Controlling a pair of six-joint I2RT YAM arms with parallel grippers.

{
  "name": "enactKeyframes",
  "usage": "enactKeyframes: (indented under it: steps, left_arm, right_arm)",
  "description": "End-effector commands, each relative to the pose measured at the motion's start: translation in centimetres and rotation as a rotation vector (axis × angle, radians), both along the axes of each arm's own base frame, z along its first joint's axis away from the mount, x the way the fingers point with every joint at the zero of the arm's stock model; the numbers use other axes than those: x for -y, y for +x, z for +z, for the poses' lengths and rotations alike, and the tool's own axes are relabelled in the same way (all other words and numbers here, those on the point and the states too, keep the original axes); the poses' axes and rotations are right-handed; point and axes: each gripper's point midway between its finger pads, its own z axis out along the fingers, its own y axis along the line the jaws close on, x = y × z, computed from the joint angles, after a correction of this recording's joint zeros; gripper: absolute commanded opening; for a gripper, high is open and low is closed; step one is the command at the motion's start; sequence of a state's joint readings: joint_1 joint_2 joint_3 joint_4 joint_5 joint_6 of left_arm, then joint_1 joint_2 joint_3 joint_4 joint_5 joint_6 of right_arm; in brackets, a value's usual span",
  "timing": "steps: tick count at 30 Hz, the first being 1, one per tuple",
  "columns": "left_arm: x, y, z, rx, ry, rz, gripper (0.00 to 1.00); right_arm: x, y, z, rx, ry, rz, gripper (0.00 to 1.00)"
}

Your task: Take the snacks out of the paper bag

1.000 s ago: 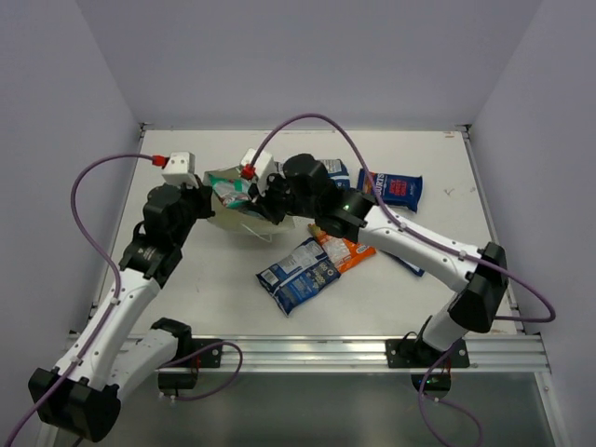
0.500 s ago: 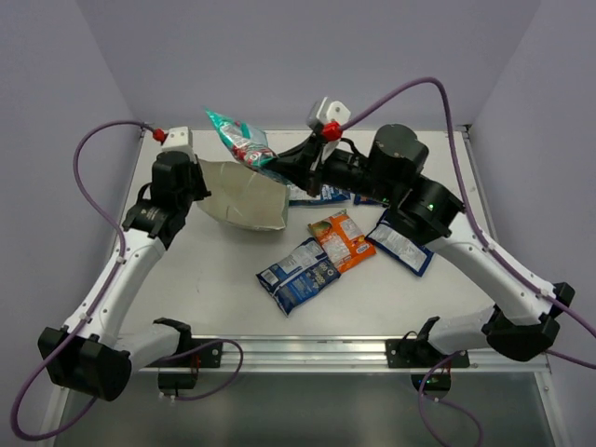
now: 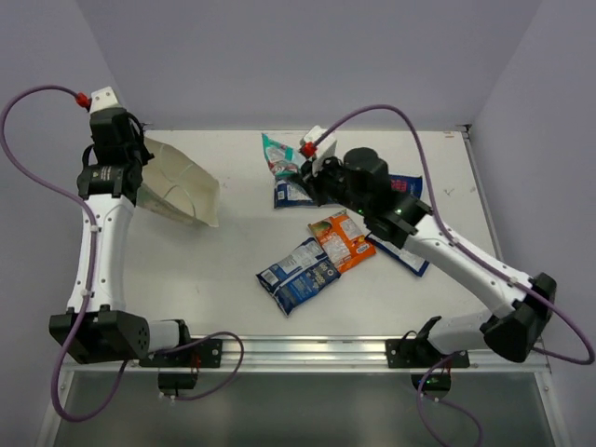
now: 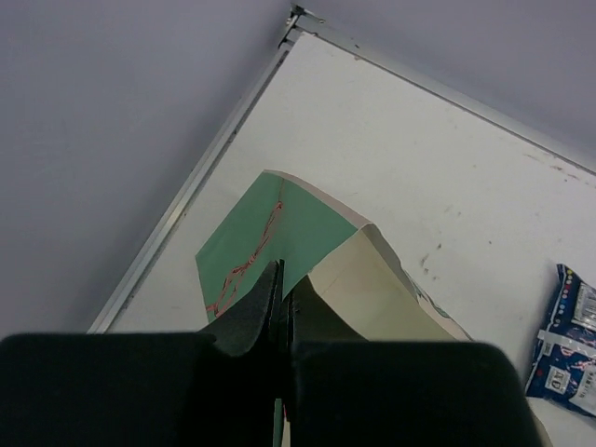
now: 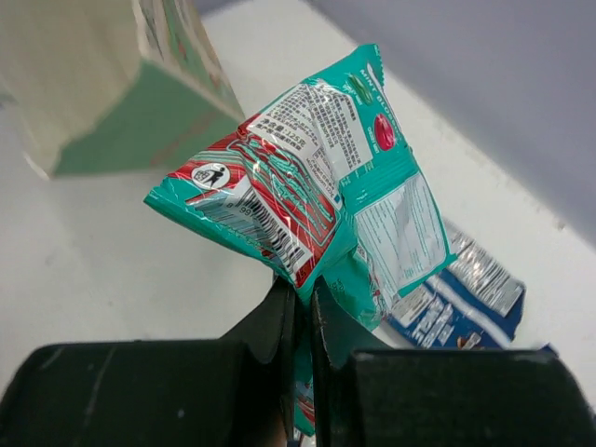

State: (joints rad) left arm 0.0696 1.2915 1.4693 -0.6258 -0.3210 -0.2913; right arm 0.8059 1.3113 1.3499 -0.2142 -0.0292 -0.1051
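The paper bag (image 3: 182,191) hangs tilted at the far left, its pale green side (image 4: 270,223) facing the left wrist view. My left gripper (image 3: 140,177) (image 4: 282,291) is shut on the bag's edge. Above the back middle of the table, my right gripper (image 3: 298,173) (image 5: 305,300) is shut on a teal-green snack packet (image 3: 276,151) (image 5: 317,186). Under it lies a dark blue packet (image 3: 291,194) (image 5: 466,298). An orange packet (image 3: 341,238) and a blue-and-white packet (image 3: 298,276) lie mid-table. Two more blue packets (image 3: 406,257) (image 3: 410,184) are partly hidden by the right arm.
The table's raised rim (image 3: 307,130) runs along the back, with grey walls close behind and at both sides. In the left wrist view, the table's far left corner (image 4: 296,17) shows, and a blue packet (image 4: 568,354) lies at the right edge.
The right gripper drew the teal-green packet up out of the bag, then carried it across to above the back middle. The left arm swung the bag away to the far left.
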Motion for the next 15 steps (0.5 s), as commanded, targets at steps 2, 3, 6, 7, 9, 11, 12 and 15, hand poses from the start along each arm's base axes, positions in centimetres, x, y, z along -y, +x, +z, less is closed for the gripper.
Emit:
enactKeyframes:
  steps: [2,3,6,7,9,11,12,15]
  left_arm:
    - [-2.0,1.3,-0.7,-0.008,-0.076,0.018,0.0]
    - [-1.9,1.7,-0.5,0.011,-0.108,0.002,0.0]
    - [-2.6,2.9,-0.7,0.019,-0.142,0.003,0.0]
    - [-2.9,3.1,-0.7,0.019,-0.147,0.008,0.0]
    - [-2.7,4.1,-0.7,0.021,-0.173,-0.014,0.0]
    - [-2.8,5.1,-1.3,0.013,-0.185,-0.022,0.0]
    - [-2.7,5.6,-0.8,0.026,-0.191,-0.032,0.0]
    - [-2.8,7.2,-1.1,0.025,-0.208,-0.045,0.0]
  right_arm:
    - [-2.4,3.0,-8.9,-0.082,-0.117,-0.061,0.0]
    - [-3.4,2.9,-10.3,-0.087,-0.142,-0.062,0.0]
    - [-6.5,3.3,-15.2,-0.132,-0.207,-0.056,0.0]
    - [-7.4,3.2,-16.2,-0.143,-0.214,-0.046,0.0]
    - [-9.3,2.8,-18.6,-0.208,-0.213,-0.021,0.14]
    - [-10.0,2.0,-19.5,-0.268,-0.21,0.009,0.37]
    - [-10.4,1.6,-19.4,-0.286,-0.195,0.017,0.5]
    - [-9.9,0.9,-17.8,-0.272,-0.189,0.037,0.8]
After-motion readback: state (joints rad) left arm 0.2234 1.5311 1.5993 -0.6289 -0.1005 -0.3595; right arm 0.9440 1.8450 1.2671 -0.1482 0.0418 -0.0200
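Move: The clear spot where my right hand will leave the held teal snack is about 8 cm to its left, 2 cm ahead and some 32 cm below. The near blue packet is about 7 cm back and 2 cm right of my hand, the orange packet 3 cm ahead and 13 cm right, all equally low. From my left hand, that spot is about 27 cm right and 5 cm back; the pinched paper bag's middle hangs about 8 cm right, straight below otherwise. My right hand drops fast, about 27 cm, swinging some 8 cm left and tipping its fingers some 30 degrees further down, then opens wide low over the table beside the near blue packet to let go of the teal snack. My left hand stays shut on the bag's rim and carries it forward, down and a little left towards the far-left corner. ##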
